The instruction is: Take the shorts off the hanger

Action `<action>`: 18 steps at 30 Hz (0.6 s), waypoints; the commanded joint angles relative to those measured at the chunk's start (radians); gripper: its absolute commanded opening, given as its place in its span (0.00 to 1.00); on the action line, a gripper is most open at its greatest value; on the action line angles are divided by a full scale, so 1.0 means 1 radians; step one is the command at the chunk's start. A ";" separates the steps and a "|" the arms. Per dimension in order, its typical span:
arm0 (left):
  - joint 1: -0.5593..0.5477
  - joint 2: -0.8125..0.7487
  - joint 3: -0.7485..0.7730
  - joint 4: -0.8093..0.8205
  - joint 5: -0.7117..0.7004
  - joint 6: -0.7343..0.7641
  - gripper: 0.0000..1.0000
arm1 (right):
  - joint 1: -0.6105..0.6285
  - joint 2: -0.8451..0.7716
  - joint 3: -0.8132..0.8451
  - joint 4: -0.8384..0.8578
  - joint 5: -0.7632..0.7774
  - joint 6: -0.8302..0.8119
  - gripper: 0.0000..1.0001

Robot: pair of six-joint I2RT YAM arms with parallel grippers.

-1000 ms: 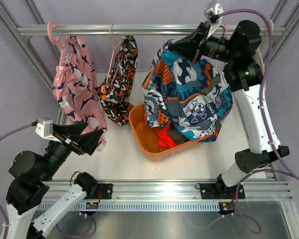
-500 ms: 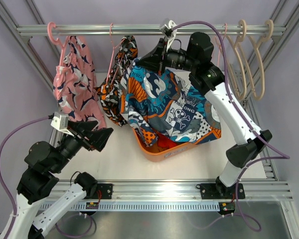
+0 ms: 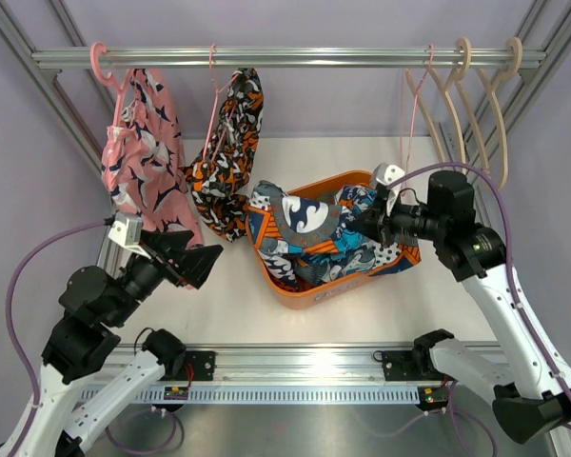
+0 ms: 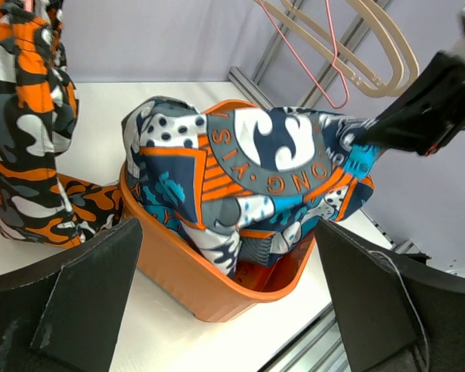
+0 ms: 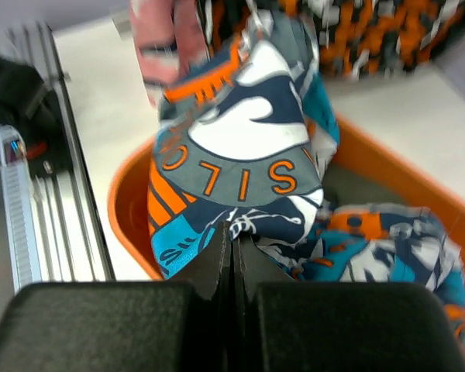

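Blue, orange and white print shorts (image 3: 309, 233) lie heaped in the orange basket (image 3: 314, 297). My right gripper (image 3: 364, 225) is shut on a fold of them at the heap's right side, as the right wrist view shows, with the gripper (image 5: 232, 231) at the cloth (image 5: 240, 132). Pink print shorts (image 3: 145, 162) and black-orange camo shorts (image 3: 230, 152) hang on pink hangers at the rail's left. My left gripper (image 3: 198, 262) is open and empty, left of the basket. The plain shorts are mostly hidden under the heap.
Several empty beige and pink hangers (image 3: 462, 95) hang at the rail's right end. The basket (image 4: 178, 279) fills the table's middle. Frame posts stand at both sides, and a slotted rail (image 3: 314, 367) runs along the near edge.
My right gripper came down from the rail with the blue print shorts and lowered them into the basket. My left arm sank slightly and shifted right.
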 commanded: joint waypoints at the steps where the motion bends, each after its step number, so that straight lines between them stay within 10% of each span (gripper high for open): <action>1: 0.003 0.044 -0.019 0.108 0.061 0.017 0.99 | -0.001 0.107 -0.072 -0.171 0.180 -0.153 0.00; 18: 0.003 0.064 -0.068 0.170 0.114 -0.056 0.99 | 0.189 0.796 0.129 -0.181 0.653 -0.231 0.00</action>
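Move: The right hand grips the blue patterned shorts above the orange bin, whose middle lies some 26 cm below that hand, about 7 cm farther forward and 2 cm to its left. Seen from that hand, the black-and-orange shorts hang about 23 cm left and 12 cm ahead, roughly level in height; the empty pink hanger is 14 cm ahead, 8 cm right and some 15 cm higher. From the left hand the bin is about 15 cm ahead, 22 cm right and 29 cm below. Still gripping the blue shorts with shut fingers, the right hand drives them quickly down into the orange bin, about 24 cm down and 7 cm forward, easing off among the cloth. Its fingers swing from pointing mostly left to steeply down, some 50 degrees of turn. The left hand, open and empty, drifts about 3 cm right towards the bin. ##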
